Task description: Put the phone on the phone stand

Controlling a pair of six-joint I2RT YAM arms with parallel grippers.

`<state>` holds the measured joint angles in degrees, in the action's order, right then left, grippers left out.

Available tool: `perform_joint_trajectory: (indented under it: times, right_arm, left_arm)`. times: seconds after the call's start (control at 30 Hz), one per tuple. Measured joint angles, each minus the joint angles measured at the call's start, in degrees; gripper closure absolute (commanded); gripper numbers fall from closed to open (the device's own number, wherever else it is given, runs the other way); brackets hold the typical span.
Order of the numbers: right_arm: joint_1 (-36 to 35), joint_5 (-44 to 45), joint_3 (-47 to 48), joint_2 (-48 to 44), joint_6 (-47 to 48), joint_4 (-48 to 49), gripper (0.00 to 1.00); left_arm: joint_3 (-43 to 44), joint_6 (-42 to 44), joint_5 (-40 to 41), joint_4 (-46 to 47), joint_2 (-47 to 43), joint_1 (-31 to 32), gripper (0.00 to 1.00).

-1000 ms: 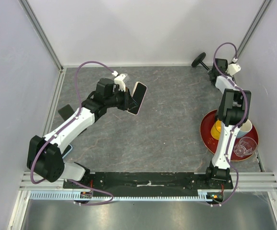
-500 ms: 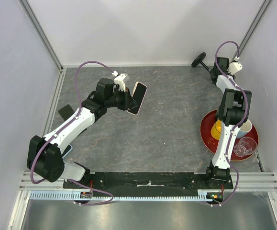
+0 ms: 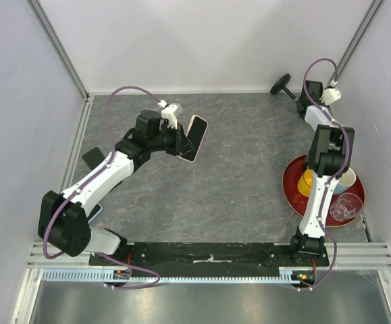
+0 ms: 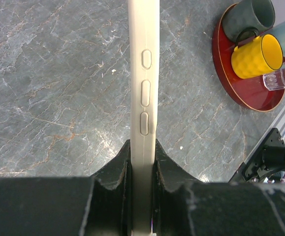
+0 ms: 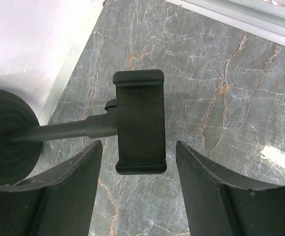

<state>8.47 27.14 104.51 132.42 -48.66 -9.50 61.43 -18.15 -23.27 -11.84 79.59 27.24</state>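
A phone [image 3: 195, 138] in a cream case is held above the table's middle left, tilted, with my left gripper [image 3: 181, 140] shut on it. The left wrist view shows it edge-on with its side buttons [image 4: 143, 88], clamped between both fingers of the left gripper [image 4: 142, 160]. The black phone stand lies on its side in the far right corner, its round base [image 3: 280, 84] toward the back wall. In the right wrist view its cradle [image 5: 139, 120] points at my right gripper [image 5: 139, 150], which is open, one finger on each side of the cradle's lower end, touching neither side.
A red tray [image 3: 291, 192] at the right holds a yellow cup [image 4: 256, 55], a dark cup [image 4: 248, 17], a pale blue cup and a clear glass [image 3: 346, 206]. A small dark block [image 3: 92, 156] lies by the left wall. The white back wall rises close behind the stand.
The right wrist has shifted slightly toward the far corner by the stand. The left arm and the phone have not moved.
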Motion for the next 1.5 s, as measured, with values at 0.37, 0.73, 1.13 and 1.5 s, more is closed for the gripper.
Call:
perform_joint_trajectory:
  times: [0.37, 0.73, 1.13, 1.5]
  right_arm:
    - [0.0, -0.8, 0.8, 2.4, -0.7, 0.3, 0.45]
    - [-0.1, -0.7, 1.1, 2.6, -0.6, 0.9, 0.58]
    - [-1.7, 3.3, 0.4, 2.5, 5.9, 4.6, 1.00]
    - [-14.1, 6.2, -22.7, -15.6, 38.2, 24.5, 1.00]
  left_arm:
    - [0.0, 0.0, -0.7, 0.0, 0.0, 0.0, 0.98]
    - [0.0, 0.0, -0.9, 0.0, 0.0, 0.0, 0.98]
    - [0.0, 0.0, -0.9, 0.0, 0.0, 0.0, 0.98]
    - [-0.8, 0.0, 1.4, 0.0, -5.9, -0.6, 0.98]
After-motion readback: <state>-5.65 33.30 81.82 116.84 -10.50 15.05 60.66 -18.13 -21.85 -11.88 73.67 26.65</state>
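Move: The phone stand lies on the table near the far wall. Its clamp head is just beyond my right fingertips, about 2 cm ahead, 1 cm to the right and 2 cm down. Its round base is roughly 9 cm ahead and 11 cm to the left, and the green mug some 20 cm straight back. From my left hand, which already holds the phone, the clamp head is around 28 cm ahead, 52 cm to the right and 15 cm lower. I ease my right hand down about 2 cm around the stand's clamp head and close the fingers until they pinch its sides. Keeping that grip, I sweep left about 11 cm and up, drawing back slightly towards the phone, while the wrist rolls its left side down and turns counter-clockwise, some 40 degrees altogether. My left hand keeps the phone and near the end starts up, about 3 cm. ##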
